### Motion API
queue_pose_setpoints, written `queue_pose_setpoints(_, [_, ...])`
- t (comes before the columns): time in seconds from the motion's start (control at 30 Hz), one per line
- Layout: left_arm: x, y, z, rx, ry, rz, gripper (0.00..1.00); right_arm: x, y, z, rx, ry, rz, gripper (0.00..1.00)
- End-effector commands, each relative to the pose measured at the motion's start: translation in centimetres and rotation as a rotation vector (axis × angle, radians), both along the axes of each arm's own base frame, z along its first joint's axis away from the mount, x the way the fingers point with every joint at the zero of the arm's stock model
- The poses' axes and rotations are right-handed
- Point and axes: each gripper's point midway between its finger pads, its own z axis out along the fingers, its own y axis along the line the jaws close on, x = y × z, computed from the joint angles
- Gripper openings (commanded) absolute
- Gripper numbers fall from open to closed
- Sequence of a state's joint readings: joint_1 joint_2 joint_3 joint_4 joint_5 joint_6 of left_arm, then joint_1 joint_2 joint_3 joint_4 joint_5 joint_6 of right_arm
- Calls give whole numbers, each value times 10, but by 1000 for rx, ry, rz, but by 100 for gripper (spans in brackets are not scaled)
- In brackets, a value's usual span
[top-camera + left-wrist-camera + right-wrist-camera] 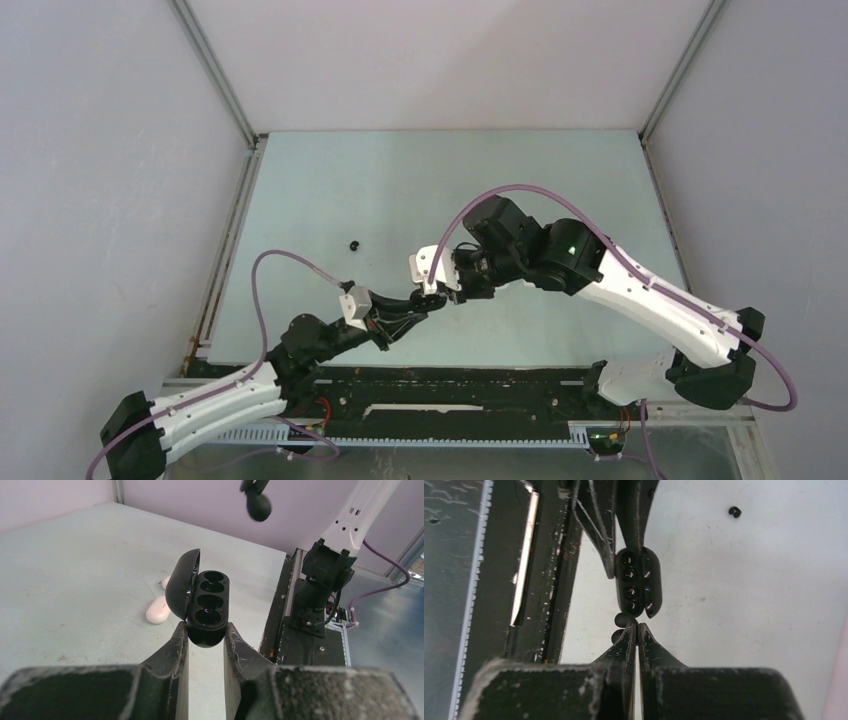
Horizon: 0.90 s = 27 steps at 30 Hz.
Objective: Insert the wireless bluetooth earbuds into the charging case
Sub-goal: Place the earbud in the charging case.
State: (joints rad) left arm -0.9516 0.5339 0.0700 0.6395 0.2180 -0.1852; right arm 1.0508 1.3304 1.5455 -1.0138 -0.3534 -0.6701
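My left gripper (206,627) is shut on the rounded end of a black charging case (205,605), whose lid stands open to the left over dark sockets. My right gripper (637,626) is shut on a black earbud (622,621), which sticks out left of its tips. Seen from the left wrist, that earbud (259,505) hangs above and beyond the case, apart from it. From the right wrist, the open case (636,582) lies just beyond the fingertips. In the top view both grippers meet at mid-table, left (425,303) and right (440,293). Another black earbud (353,244) lies on the table.
A white oval piece (159,610) lies on the table left of the held case, and a smaller white piece (165,582) shows partly behind the lid. The black base rail (450,395) runs along the near edge. Grey walls enclose the table (450,180).
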Motion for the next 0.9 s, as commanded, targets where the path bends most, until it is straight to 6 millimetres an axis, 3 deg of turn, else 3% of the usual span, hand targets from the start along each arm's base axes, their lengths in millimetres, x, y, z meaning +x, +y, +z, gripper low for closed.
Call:
queue_pose_setpoints(0.0, [1,5,38,-120,-40,24,0,28,12,16,30,-117,-89,0])
queue_pose_setpoints(0.43, [6,4,38,-130,3,42,0,21,44,33,72,-199,-45,0])
queue_pose_setpoints(0.6, [6,5,46,-157,13,46,0,11,56,28,57,-225,-17,0])
queue_pose_setpoints(0.87, [1,5,60,-208,17,22,0,24,64,26,55,-307,-90,0])
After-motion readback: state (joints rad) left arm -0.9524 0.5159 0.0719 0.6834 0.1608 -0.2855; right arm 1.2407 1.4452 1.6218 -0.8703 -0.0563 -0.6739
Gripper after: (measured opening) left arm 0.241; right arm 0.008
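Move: The open black charging case, already held by the left fingers, lies about 6 cm left of the right hand point, 1 cm ahead and some 5 cm below it. The black earbud sits in the right fingertips. On the table, roughly 18 cm below that hand, the white case is about 4 cm ahead and 9 cm right, the loose black earbud 10 cm ahead and 19 cm left. The charging case is right off the left fingertips, 2 cm to the right, 1 cm ahead and 1 cm up. Carry the pinched earbud left with the right gripper about 5.5 cm, towards the open case, first swinging some 2 cm forward and then drawing most of that back while rising about 1 cm. Tilt the wrist some 15 degrees so the fingertips swing forward. With the left gripper keep hold of the case and raise it about 2 cm, rolling it slightly. ##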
